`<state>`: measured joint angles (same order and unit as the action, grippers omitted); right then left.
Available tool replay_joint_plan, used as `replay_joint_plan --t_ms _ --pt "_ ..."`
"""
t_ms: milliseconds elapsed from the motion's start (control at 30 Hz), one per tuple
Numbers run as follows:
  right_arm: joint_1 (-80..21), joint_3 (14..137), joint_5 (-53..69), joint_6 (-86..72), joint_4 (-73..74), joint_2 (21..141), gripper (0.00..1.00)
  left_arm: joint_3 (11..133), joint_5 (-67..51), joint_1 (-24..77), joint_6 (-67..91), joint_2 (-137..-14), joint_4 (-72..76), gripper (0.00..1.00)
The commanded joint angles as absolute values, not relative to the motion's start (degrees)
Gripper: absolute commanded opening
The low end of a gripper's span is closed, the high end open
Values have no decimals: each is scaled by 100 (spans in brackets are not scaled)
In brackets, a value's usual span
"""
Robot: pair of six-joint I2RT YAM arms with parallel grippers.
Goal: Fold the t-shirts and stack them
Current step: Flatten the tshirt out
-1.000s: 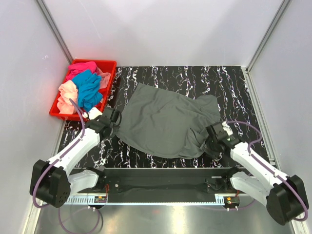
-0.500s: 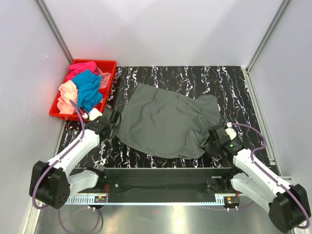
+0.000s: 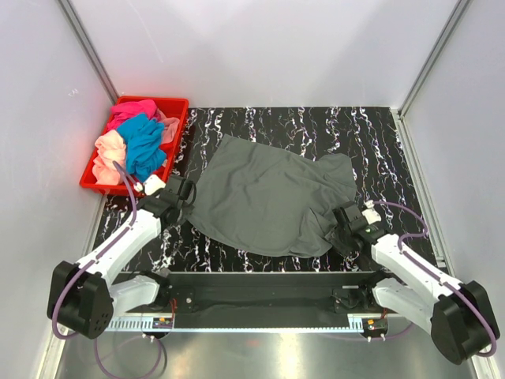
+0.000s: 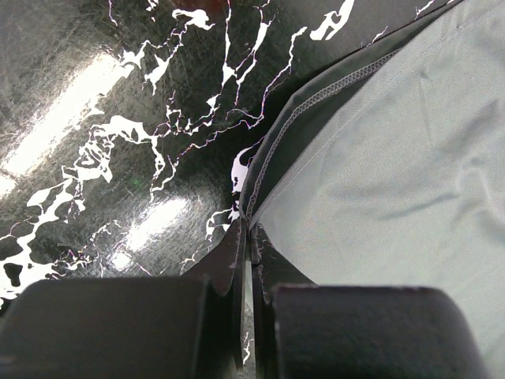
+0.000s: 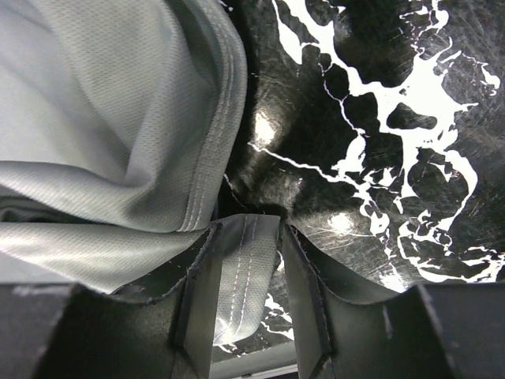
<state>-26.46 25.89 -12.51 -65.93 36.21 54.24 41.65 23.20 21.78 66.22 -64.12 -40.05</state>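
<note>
A dark grey t-shirt (image 3: 268, 197) lies spread on the black marbled table (image 3: 379, 142). My left gripper (image 3: 183, 193) is at its left edge. In the left wrist view this gripper (image 4: 248, 229) is shut, with the shirt's (image 4: 394, 158) stitched hem running into the fingertips. My right gripper (image 3: 341, 229) is at the shirt's near right corner. In the right wrist view its jaws (image 5: 251, 229) stand apart, and a strip of the shirt's (image 5: 102, 118) hem lies loosely between them. Magenta-pink (image 3: 132, 108), teal-blue (image 3: 144, 142) and peach (image 3: 109, 150) t-shirts are heaped in the crate.
The red plastic crate (image 3: 170, 101) stands at the table's far left corner. White walls close in the table at the back and on both sides. A black rail (image 3: 260, 280) with the arm bases runs along the near edge.
My right wrist has shifted slightly at the shirt's corner. The left arm and the shirt have not visibly moved.
</note>
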Motion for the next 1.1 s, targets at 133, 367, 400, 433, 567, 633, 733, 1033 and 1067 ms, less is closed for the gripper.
replay_joint_plan --t_ms 133,367,400,433,567,633,733,1033,1067 --pt "-2637 2716 -1187 -6784 3226 5870 45 4385 2663 2162 6390 -6372 -3762 0" --pt "-2760 2453 -1098 -6926 2988 5951 45 4553 2725 2153 6249 -6600 -3727 0" --pt "-2760 2417 -1116 -6934 2971 5863 45 4535 2699 2153 6249 -6609 -3674 0" --pt "-2768 2408 -1125 -6961 2979 5836 43 4518 2690 2153 6258 -6601 -3656 0" --pt "-2769 2461 -1107 -6987 3049 5959 0 4509 2742 2153 6258 -6583 -3656 0" --pt "-2769 2575 -1107 -6848 3076 6003 0 4570 2760 2153 6188 -6513 -3683 0" --pt "-2768 3521 -1606 -6357 3978 5793 0 5017 2681 2153 5618 -6329 -3543 0" --pt "-2768 9058 -3508 -3529 5573 5827 0 7851 2163 2171 3806 -5431 -2838 0" --pt "-2769 9349 -3211 -3307 5477 5871 0 8040 2023 2171 3806 -5458 -2865 0"
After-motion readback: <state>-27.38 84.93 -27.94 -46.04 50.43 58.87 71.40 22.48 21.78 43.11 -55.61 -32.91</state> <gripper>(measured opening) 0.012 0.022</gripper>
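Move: The right hand's open fingers straddle the t-shirt's near-right edge, its hem about 1 cm ahead, 1 cm left and 1 cm below; the shirt's middle is some 9 cm ahead and 12 cm left at table level, the bunched far-right part about 17 cm ahead and 2 cm right. The left hand already grips the left corner, the shirt's middle roughly 16 cm right, 2 cm ahead and 7 cm lower; the red bin is about 15 cm ahead, 13 cm left. Down and slightly forward-left by about 1 cm, the right hand settles onto the t-shirt's near-right edge and pinches it shut. Both hands then sweep up fast and somewhat forward, right about 35 cm and left some 27 cm, fingertips tipping up roughly 40 degrees; the left, shut throughout, keeps its corner. ##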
